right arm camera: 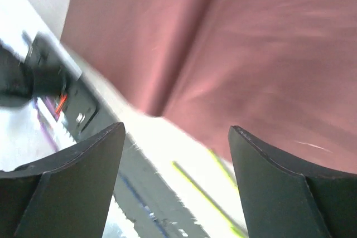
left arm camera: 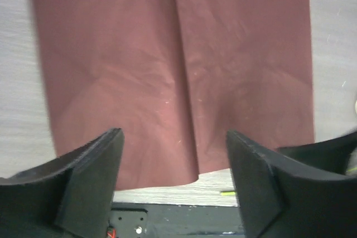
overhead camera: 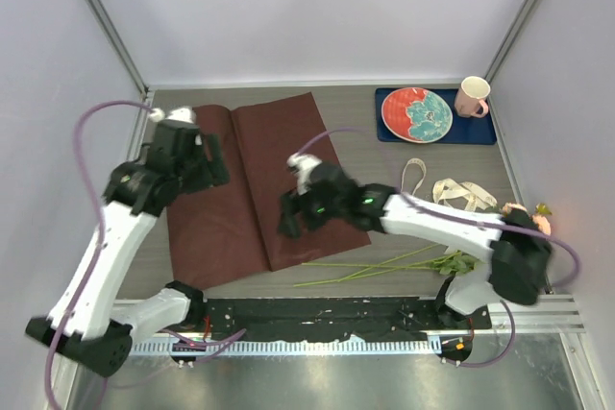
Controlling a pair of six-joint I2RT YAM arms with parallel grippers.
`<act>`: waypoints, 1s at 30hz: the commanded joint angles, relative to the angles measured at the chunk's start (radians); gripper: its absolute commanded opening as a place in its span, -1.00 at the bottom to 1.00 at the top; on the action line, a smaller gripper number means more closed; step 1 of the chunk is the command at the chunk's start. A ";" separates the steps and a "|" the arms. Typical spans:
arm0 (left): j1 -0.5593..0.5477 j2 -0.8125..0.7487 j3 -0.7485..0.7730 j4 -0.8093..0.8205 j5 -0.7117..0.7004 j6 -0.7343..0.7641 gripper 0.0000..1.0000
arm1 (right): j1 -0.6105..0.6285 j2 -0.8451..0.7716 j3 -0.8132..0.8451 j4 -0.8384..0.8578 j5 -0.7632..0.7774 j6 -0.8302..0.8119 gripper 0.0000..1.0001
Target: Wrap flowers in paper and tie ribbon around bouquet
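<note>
The dark red paper (overhead camera: 252,184) lies spread flat on the table with a crease down its middle. My left gripper (overhead camera: 211,168) hovers open over its far left part, and the left wrist view shows the paper (left arm camera: 167,71) beyond the empty left gripper (left arm camera: 174,165). My right gripper (overhead camera: 288,222) hangs open above the paper's near middle, holding nothing. Past the open right gripper (right arm camera: 175,160), the right wrist view shows the paper (right arm camera: 251,54) and thin green stems (right arm camera: 207,194). The flowers' stems (overhead camera: 370,266) lie near the front edge, the roses (overhead camera: 530,214) partly hidden behind the right arm. The cream ribbon (overhead camera: 450,189) lies looped at the right.
A red and teal plate (overhead camera: 416,114) rests on a dark blue mat (overhead camera: 483,132) at the back right, with a pink mug (overhead camera: 473,96) beside it. A black base rail (overhead camera: 317,319) runs along the near edge. White walls enclose the table on three sides.
</note>
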State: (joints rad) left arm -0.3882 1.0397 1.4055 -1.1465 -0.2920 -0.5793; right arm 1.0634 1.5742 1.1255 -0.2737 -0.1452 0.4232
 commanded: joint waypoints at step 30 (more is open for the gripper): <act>-0.153 0.776 -0.421 0.791 0.323 -0.208 -0.81 | -0.506 0.150 -0.192 0.156 0.206 0.017 0.53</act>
State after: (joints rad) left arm -0.5415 1.7119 0.9985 -0.4561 -0.0311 -0.7364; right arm 0.5751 1.6268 0.8501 -0.1333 0.0349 0.4671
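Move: The left hand is high above the wrapping paper: the stretch of the paper's fold it goes for is about 9 cm to its right, 1 cm ahead and 28 cm below, with the fold's near end some 10 cm back and 12 cm right. From the right hand, the paper's right edge is about 21 cm right, 9 cm ahead and 12 cm below; flower stems lie 27 cm right and 3 cm back, the ribbon 39 cm right and 13 cm ahead. The left hand drops about 27 cm while drifting right onto the fold, tipping down some 30 degrees and closing its fingers, then slides forward-right against the paper. The right hand, fingers staying open, sweeps right and forward, turns clockwise and sinks onto the paper's right edge, then pushes about 5 cm forward and slightly left against it. ##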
